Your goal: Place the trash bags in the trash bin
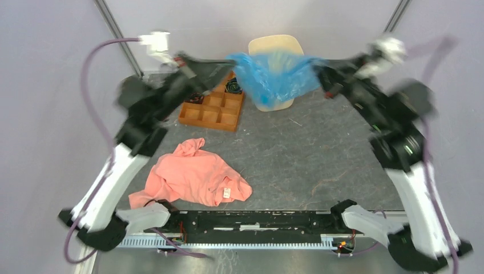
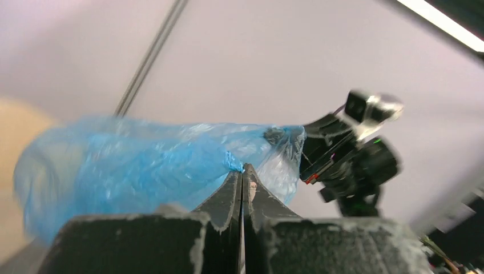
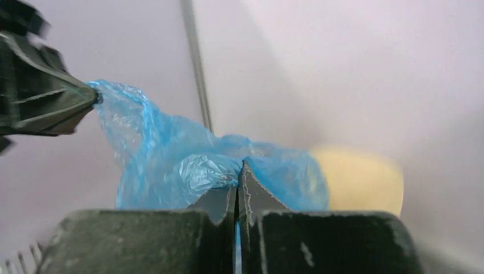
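A thin light-blue trash bag (image 1: 273,75) hangs stretched in the air in front of the cream trash bin (image 1: 275,44) at the back of the table. My left gripper (image 1: 230,63) is shut on the bag's left edge. My right gripper (image 1: 315,64) is shut on its right edge. In the left wrist view the left gripper (image 2: 243,168) pinches the blue film (image 2: 142,165), with the right gripper (image 2: 302,149) opposite. In the right wrist view the right gripper (image 3: 242,165) bites the bag (image 3: 182,165), and the bin (image 3: 359,180) shows blurred behind it.
An orange-brown compartmented tray (image 1: 212,109) sits left of the bin, under the left arm. A salmon-pink garment (image 1: 194,177) lies crumpled at the front left of the dark table (image 1: 308,154). Metal frame posts (image 1: 117,28) stand at the back corners.
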### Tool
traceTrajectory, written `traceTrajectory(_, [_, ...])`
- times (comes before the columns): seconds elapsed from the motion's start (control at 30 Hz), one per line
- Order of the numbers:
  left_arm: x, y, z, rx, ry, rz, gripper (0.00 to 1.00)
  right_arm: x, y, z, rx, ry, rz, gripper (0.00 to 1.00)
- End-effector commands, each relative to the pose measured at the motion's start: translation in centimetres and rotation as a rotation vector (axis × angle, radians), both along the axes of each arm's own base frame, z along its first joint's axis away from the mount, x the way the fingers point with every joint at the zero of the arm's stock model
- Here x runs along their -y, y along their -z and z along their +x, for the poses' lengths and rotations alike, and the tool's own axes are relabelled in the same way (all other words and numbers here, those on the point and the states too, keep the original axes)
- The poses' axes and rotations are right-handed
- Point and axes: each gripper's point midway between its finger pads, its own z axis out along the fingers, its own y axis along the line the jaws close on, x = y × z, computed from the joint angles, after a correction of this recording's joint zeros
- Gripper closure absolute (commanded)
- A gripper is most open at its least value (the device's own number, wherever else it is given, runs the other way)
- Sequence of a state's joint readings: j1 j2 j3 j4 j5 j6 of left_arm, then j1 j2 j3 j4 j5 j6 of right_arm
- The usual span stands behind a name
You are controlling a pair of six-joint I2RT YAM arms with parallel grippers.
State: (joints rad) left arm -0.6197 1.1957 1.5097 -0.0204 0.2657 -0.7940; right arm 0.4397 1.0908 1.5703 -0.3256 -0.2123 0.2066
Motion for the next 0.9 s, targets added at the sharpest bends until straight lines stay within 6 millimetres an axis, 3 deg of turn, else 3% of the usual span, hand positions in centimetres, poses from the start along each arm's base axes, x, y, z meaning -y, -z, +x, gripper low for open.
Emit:
traceTrajectory(0.0, [-4.9,-5.6,-8.7,0.268,0.042,-0.087,0.98,2.3,-8.8,-13.5,0.459,-0.218,0.197,1.00])
traceTrajectory(0.03, [-5.2,-3.9,-8.3,0.240,0.017,-0.083,0.98,2.1,-6.8,-14.1,0.479,-0.245,0.202,0.99])
traceTrajectory(0.1, [-5.0,2.0,-6.2,0.110,-0.037,-0.026,0.98,1.5,-1.3,-12.6,0.427,-0.237,0.180,0.99])
traceTrajectory(0.17, [-4.2,10.8,-3.9,-0.081,-0.078,0.096,0.98,0.7,7.3,-8.9,0.233,-0.183,0.111,0.99])
traceTrajectory(0.2, [-3.9,15.9,-3.2,-0.188,-0.085,0.162,0.98,0.4,12.4,-7.1,0.109,-0.154,0.064,0.99])
traceTrajectory(0.23, [-3.7,22.3,-2.8,-0.306,-0.091,0.238,0.98,0.2,18.1,-5.9,-0.028,-0.132,0.006,0.99])
traceTrajectory(0.3, [-3.8,29.3,-3.2,-0.452,-0.087,0.286,0.98,-0.3,27.5,-5.8,-0.235,-0.154,-0.078,0.99])
traceTrajectory(0.33, [-4.2,34.0,-4.0,-0.550,-0.087,0.312,0.98,-0.5,30.6,-6.4,-0.310,-0.176,-0.092,0.99])
traceTrajectory(0.37, [-4.4,36.6,-4.7,-0.615,-0.081,0.310,0.98,-0.6,33.4,-7.2,-0.377,-0.196,-0.098,0.99])
traceTrajectory(0.43, [-4.3,39.1,-5.9,-0.687,-0.046,0.275,0.98,-0.9,35.9,-8.5,-0.438,-0.235,-0.087,0.99])
traceTrajectory(0.5, [-3.3,38.3,-6.7,-0.686,0.031,0.233,0.98,-1.2,35.3,-9.2,-0.424,-0.271,-0.083,0.99])
traceTrajectory(0.57, [-2.2,34.6,-6.3,-0.610,0.088,0.228,0.98,-1.4,32.0,-9.2,-0.378,-0.292,-0.105,0.99])
traceTrajectory(0.6, [-1.6,32.1,-6.1,-0.559,0.115,0.244,0.98,-1.4,28.7,-8.8,-0.320,-0.294,-0.117,0.99])
traceTrajectory(0.63, [-1.1,28.7,-5.8,-0.485,0.141,0.257,0.98,-1.4,26.0,-8.6,-0.284,-0.294,-0.136,0.99])
traceTrajectory(0.67, [-0.8,25.5,-5.4,-0.421,0.153,0.278,0.98,-1.3,21.8,-8.2,-0.216,-0.282,-0.139,0.99])
traceTrajectory(0.7, [-0.6,21.1,-5.2,-0.329,0.160,0.278,0.98,-0.9,17.5,-8.2,-0.143,-0.265,-0.141,0.99])
traceTrajectory(0.8, [-1.3,8.9,-5.9,-0.064,0.144,0.209,0.98,0.9,7.2,-8.7,0.055,-0.171,-0.093,0.99])
traceTrajectory(0.83, [-2.1,5.1,-6.5,0.018,0.117,0.164,0.98,1.6,4.7,-9.4,0.120,-0.147,-0.056,0.99])
traceTrajectory(0.87, [-2.7,3.5,-6.7,0.058,0.091,0.135,0.98,2.0,3.2,-9.9,0.170,-0.136,-0.026,0.99])
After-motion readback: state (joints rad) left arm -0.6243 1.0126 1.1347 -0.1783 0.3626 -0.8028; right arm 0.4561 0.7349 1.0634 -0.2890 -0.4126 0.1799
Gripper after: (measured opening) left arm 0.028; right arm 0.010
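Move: The blue trash bag is stretched between the raised grippers: its middle is some 7 cm right, 2 cm ahead and 6 cm below the left hand, and 7 cm left of, level with and 4 cm below the right. From the left hand the trash bin stands about 21 cm ahead, 11 cm right and 38 cm lower; the orange tray 22 cm ahead, 11 cm left and 52 cm lower. From the right hand the bin is 19 cm ahead, 3 cm left and 36 cm lower. Flap the bag with both grippers together, each still pinching its piece of the rim: carry on up some 8 cm while pulling back well over 10 cm, whip both down about 50 cm with the fingers tipping down, then swing up again roughly 30 cm, fingertips lifting. Keep the grippers shut and the spacing between them nearly unchanged. ##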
